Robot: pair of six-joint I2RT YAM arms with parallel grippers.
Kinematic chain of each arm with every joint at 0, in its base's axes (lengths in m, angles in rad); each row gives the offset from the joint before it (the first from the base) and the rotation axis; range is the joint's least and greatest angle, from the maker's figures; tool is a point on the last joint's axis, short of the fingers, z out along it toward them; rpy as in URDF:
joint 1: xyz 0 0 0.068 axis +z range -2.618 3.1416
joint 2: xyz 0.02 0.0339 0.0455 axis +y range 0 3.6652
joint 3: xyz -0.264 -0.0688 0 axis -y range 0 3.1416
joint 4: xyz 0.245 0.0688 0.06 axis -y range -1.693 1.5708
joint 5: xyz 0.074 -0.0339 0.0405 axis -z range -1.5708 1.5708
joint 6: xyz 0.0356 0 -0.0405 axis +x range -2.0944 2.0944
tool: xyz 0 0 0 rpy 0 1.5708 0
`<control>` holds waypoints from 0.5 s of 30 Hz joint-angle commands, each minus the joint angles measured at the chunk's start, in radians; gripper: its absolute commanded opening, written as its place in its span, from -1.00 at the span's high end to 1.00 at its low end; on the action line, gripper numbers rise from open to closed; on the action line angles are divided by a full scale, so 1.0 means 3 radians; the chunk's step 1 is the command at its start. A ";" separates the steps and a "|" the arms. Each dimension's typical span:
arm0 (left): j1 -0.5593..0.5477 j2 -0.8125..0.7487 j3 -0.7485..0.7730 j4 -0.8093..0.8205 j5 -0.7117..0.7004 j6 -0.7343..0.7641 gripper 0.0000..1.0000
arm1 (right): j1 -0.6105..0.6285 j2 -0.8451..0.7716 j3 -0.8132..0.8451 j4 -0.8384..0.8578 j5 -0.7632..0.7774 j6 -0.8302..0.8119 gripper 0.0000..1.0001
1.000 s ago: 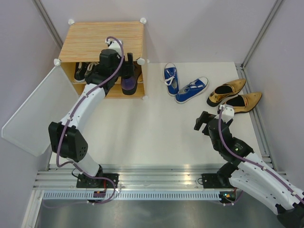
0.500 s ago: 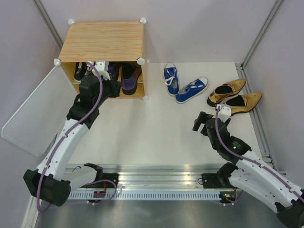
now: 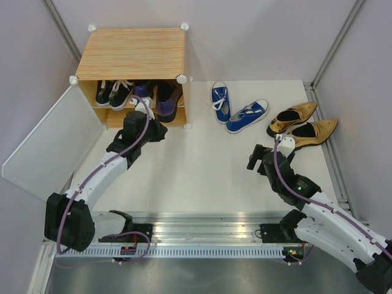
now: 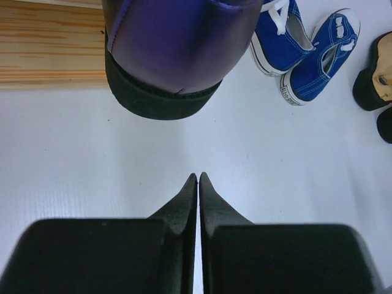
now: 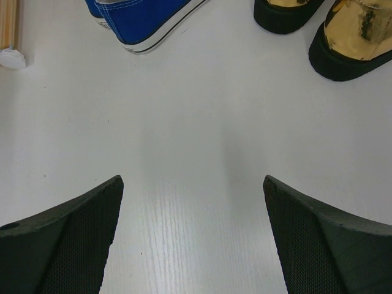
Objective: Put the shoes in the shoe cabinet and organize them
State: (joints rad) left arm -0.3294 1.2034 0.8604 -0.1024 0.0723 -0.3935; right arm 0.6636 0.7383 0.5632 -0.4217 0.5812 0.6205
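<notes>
The wooden shoe cabinet [image 3: 131, 52] stands at the back left with its pale door [image 3: 52, 144] swung open. Black sneakers [image 3: 113, 93] and purple heels [image 3: 165, 101] sit inside it. One purple heel [image 4: 171, 55] juts over the cabinet's front edge. My left gripper [image 3: 160, 131] is just in front of the cabinet over bare table, shut and holding nothing [image 4: 198, 177]. Blue sneakers [image 3: 221, 101] [image 3: 247, 116] and gold heels [image 3: 293, 118] [image 3: 315, 130] lie on the table at the right. My right gripper [image 3: 254, 156] [image 5: 192, 184] hovers open, nearer than the gold heels.
A white corner connector [image 5: 11, 58] marks the cabinet's near right foot. The open door [image 3: 52, 144] takes up the far left side. Grey walls close the table on three sides, and a metal rail [image 3: 202, 229] runs along the near edge.
My left arm has pulled back out of the cabinet toward the near side and its gripper has shut empty; the purple heel stays on the shelf. The right arm barely moved.
</notes>
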 commanded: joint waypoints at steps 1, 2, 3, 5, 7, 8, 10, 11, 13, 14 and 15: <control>-0.0006 0.0191 0.0102 0.0412 -0.0031 -0.0115 0.95 | -0.0008 0.0024 0.0106 0.0081 -0.0010 -0.0043 -0.96; -0.0006 0.0232 0.0158 0.0443 -0.0062 -0.0110 0.95 | -0.0003 0.0029 0.0101 0.0081 -0.0010 -0.0043 -0.96; -0.0006 0.0288 0.0194 0.0484 -0.0072 -0.0079 0.95 | -0.0003 0.0039 0.0101 0.0076 -0.0004 -0.0048 -0.96; -0.0012 0.0437 0.0281 0.0500 -0.0153 -0.0039 0.95 | -0.0003 0.0044 0.0106 0.0081 -0.0004 -0.0048 -0.96; -0.0012 0.0514 0.0414 0.0500 -0.0200 0.0038 0.95 | -0.0008 0.0044 0.0106 0.0081 0.0006 -0.0054 -0.96; -0.0007 0.0585 0.0496 0.0500 -0.0230 0.0054 0.95 | -0.0013 0.0049 0.0101 0.0076 0.0011 -0.0054 -0.96; -0.0006 0.0647 0.0578 0.0500 -0.0226 0.0100 0.95 | -0.0023 0.0055 0.0101 0.0086 0.0011 -0.0048 -0.96; -0.0006 0.0703 0.0659 0.0505 -0.0231 0.0105 0.95 | -0.0029 0.0060 0.0106 0.0081 0.0011 -0.0054 -0.96; -0.0006 0.0769 0.0741 0.0500 -0.0231 0.0146 0.95 | -0.0044 0.0070 0.0112 0.0086 0.0006 -0.0049 -0.96; -0.0006 0.0805 0.0818 0.0490 -0.0231 0.0161 0.95 | -0.0054 0.0070 0.0107 0.0087 -0.0004 -0.0054 -0.96; -0.0006 0.0871 0.0854 0.0485 -0.0226 0.0186 0.95 | -0.0069 0.0075 0.0106 0.0092 -0.0004 -0.0059 -0.96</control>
State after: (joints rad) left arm -0.3317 1.4322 1.0355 -0.0257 0.0273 -0.3847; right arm 0.6544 0.7570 0.5632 -0.4187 0.5797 0.6155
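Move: The left hand, fingers shut, has the right-hand purple shoe on the upper shelf in front of it: the shoe's middle about 13 cm ahead, 2 cm right and 5 cm up, its heel nearer. From this hand the other purple shoe stands about 15 cm ahead and 6 cm left, and the nearer blue sneaker 13 cm ahead, 22 cm right and 13 cm down. From the right hand that shelf shoe is about 22 cm ahead, 33 cm left and 8 cm up. Forward towards the heel of the right-hand purple shoe goes the left hand, about 6 cm with only a slight drift right, dipping some 1.5 cm at first and then climbing back to just above its starting height. Its fingers stay shut and the wrist hardly turns; the tips come up close to the heel's lower edge, but contact can't be made out. ##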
